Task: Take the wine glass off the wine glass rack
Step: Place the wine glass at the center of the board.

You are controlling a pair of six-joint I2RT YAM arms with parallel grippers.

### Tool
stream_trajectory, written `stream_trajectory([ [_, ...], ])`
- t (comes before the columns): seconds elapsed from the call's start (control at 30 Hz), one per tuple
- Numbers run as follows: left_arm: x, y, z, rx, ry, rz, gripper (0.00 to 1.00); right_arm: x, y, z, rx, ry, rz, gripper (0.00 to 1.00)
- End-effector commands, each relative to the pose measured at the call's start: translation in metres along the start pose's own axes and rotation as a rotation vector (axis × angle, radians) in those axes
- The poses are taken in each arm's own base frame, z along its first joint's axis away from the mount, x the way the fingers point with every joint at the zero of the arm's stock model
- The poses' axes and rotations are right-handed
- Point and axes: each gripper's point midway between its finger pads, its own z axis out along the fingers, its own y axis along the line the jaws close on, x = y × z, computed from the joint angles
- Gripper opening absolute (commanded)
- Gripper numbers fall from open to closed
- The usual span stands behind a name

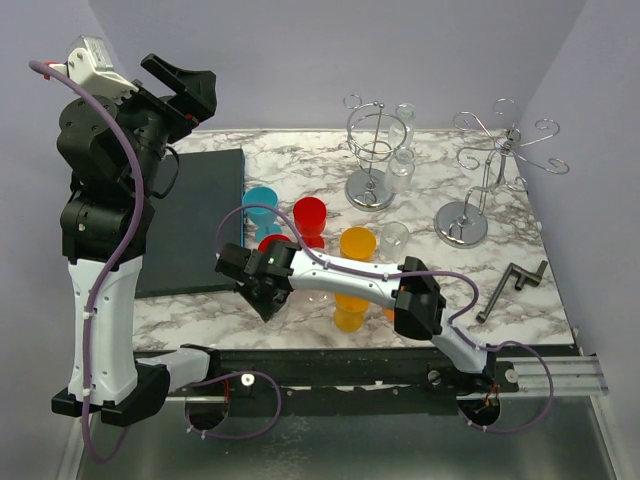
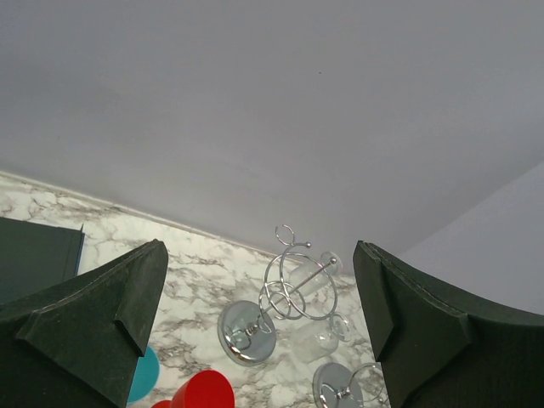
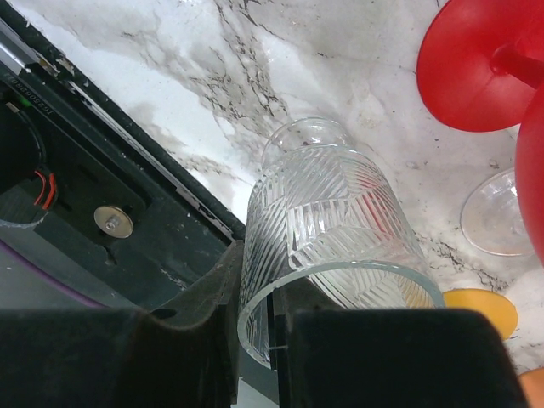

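A clear cut-pattern wine glass (image 3: 331, 221) sits in my right gripper (image 3: 259, 285), which is shut on its rim with one finger inside the bowl and one outside. In the top view this gripper (image 1: 264, 288) is low over the front left of the marble table, away from the racks. A chrome wine glass rack (image 1: 372, 150) stands at the back, with clear glasses (image 1: 403, 160) still hanging on it. The left wrist view shows that rack (image 2: 293, 285) and a hanging glass (image 2: 319, 340). My left gripper (image 1: 185, 85) is raised high at the back left, open and empty (image 2: 259, 263).
A second chrome rack (image 1: 490, 170) stands at the back right. Blue (image 1: 260, 205), red (image 1: 310, 215) and orange (image 1: 357, 243) cups and a clear glass (image 1: 395, 237) crowd the table's middle. A dark mat (image 1: 195, 220) lies on the left, and a metal crank (image 1: 510, 285) on the right.
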Motion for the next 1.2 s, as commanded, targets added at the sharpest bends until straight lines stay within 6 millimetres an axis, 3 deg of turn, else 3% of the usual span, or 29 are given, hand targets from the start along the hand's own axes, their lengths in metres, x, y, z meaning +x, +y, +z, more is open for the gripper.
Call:
stream_trajectory([
  [0.0, -0.004, 0.004, -0.001, -0.019, -0.018, 0.012, 0.99, 0.000, 0.003, 0.004, 0.020, -0.015, -0.023, 0.21],
  [0.33, -0.004, 0.004, 0.000, -0.016, -0.019, 0.010, 0.99, -0.006, 0.010, -0.005, 0.007, -0.047, -0.018, 0.42],
  [0.67, -0.001, 0.005, 0.002, -0.021, -0.012, 0.007, 0.99, -0.019, 0.021, -0.035, -0.034, -0.117, -0.005, 0.59],
  [1.17, 0.003, 0.005, 0.007, -0.019, -0.001, -0.003, 0.99, -0.027, 0.044, -0.080, -0.171, -0.162, -0.004, 0.67],
])
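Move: The right fingers already pinch the near side of the clear wine glass's rim; the glass's middle lies about 3 cm ahead, 1 cm right and 5 cm below the hand. From the hand, the nearest red glass is some 12 cm ahead and 4 cm right, the other clear glass 8 cm ahead and 11 cm right, and the near yellow glass 3 cm ahead and 18 cm right. From the left hand, the held glass lies 16 cm back, 9 cm right and 52 cm down. Open the right gripper first, to about two thirds, holding its height so that the fingers let go of the wine glass's rim with the foot on the marble. Then draw the hand up and away about 4.5 cm, drifting a centimetre or so left, while the fingertips tilt 5 to 10 degrees farther to the left. ##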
